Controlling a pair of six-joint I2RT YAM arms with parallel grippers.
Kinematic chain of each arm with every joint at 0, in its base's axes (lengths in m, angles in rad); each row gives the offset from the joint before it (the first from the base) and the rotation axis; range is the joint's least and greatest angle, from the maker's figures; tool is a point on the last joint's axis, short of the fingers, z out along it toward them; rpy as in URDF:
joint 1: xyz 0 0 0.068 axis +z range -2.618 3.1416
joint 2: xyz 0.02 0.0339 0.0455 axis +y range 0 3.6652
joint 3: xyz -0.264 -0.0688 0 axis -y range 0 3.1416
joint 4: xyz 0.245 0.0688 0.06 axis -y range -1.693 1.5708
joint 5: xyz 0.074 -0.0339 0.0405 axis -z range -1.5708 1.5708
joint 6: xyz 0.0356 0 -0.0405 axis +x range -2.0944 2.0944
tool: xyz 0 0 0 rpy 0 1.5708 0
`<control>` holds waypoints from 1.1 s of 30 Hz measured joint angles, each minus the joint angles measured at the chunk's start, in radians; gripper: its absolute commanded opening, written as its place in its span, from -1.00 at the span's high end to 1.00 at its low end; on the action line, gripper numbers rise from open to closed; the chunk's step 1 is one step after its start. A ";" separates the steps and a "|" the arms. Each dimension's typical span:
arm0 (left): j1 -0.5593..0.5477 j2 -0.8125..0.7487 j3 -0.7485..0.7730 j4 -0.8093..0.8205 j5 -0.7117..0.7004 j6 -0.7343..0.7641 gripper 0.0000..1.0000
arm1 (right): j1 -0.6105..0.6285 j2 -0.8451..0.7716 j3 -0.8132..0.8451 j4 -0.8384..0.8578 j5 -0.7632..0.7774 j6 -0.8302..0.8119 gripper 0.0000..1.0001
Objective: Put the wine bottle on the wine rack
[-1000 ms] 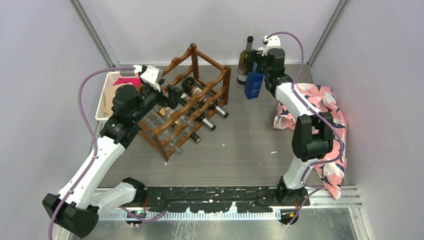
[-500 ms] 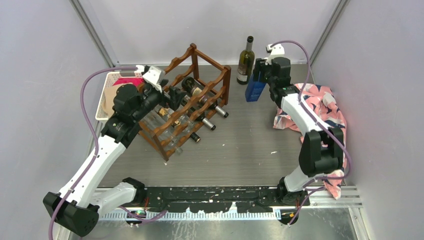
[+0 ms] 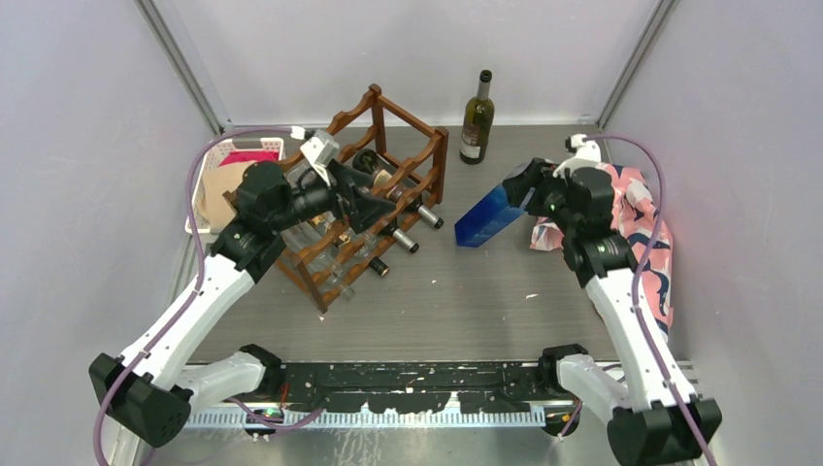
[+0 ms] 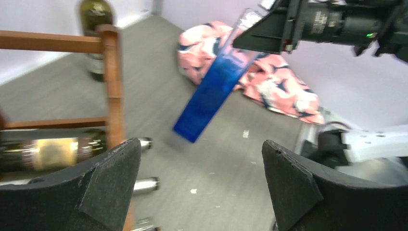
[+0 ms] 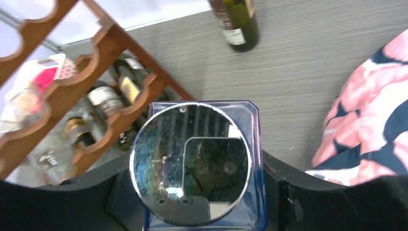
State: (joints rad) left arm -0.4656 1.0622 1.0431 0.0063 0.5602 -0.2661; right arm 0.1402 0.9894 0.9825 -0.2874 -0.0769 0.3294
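A dark reddish-brown wine rack (image 3: 375,100) stands left of centre with several bottles lying in it; its post (image 4: 111,86) and wavy rail (image 5: 103,67) show in the wrist views. A dark green wine bottle (image 3: 477,121) stands upright near the back wall, also seen in both wrist views (image 4: 96,14) (image 5: 238,21). My right gripper (image 3: 532,184) is shut on the top of a blue square bottle (image 3: 490,214), which slants down to the left above the table. The bottle's silver cap (image 5: 192,159) sits between my right gripper's (image 5: 197,166) fingers. My left gripper (image 3: 364,206) (image 4: 199,149) hangs open and holds nothing at the rack's right front.
A pink and navy patterned cloth (image 3: 641,209) lies by the right wall, behind the right arm. A white basket (image 3: 209,180) stands left of the rack. Bottle necks (image 3: 408,243) stick out of the rack toward the table's middle.
The right arm has pulled back from the rear wall toward the front right, tilting the blue bottle from upright to slanted. The left gripper moved right along the rack and opened wider.
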 measured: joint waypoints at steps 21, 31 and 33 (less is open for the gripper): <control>-0.798 -0.064 -0.223 -0.131 -0.443 0.464 -0.87 | 0.000 -0.329 -0.227 -0.132 -0.252 0.228 0.98; -0.830 -0.051 -0.264 -0.029 -0.578 0.486 -0.88 | 0.000 -0.438 -0.270 -0.191 -0.276 0.249 0.98; -0.835 -0.051 -0.264 -0.018 -0.588 0.487 -0.88 | 0.000 -0.467 -0.271 -0.214 -0.278 0.247 0.98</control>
State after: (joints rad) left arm -1.3006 1.0107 0.7795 -0.0113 -0.0280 0.2207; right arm 0.1402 0.5224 0.7116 -0.5018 -0.3550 0.5762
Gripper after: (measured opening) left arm 0.938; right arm 0.680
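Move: The blue bottle, hanging from the right gripper by its capped top with its base swung left, has its middle about 7 cm ahead of the left hand, 16 cm to its right and 18 cm below; the wine rack's middle is some 11 cm ahead, 12 cm left and 20 cm below. From the right hand, the rack's middle lies roughly 4 cm ahead, 32 cm left and 13 cm lower, and the standing green bottle 27 cm ahead, 3 cm left, 13 cm lower. Pull the open left gripper back about 16 cm and rightward off the rack, then sink it some 12 cm, swinging the fingers clockwise to point right and a little down at the blue bottle's lower end. Meanwhile keep the right grip on the bottle's top and draw it back about 12 cm, slightly left and down, rolling some 20 degrees so the base swings towards the left gripper. ##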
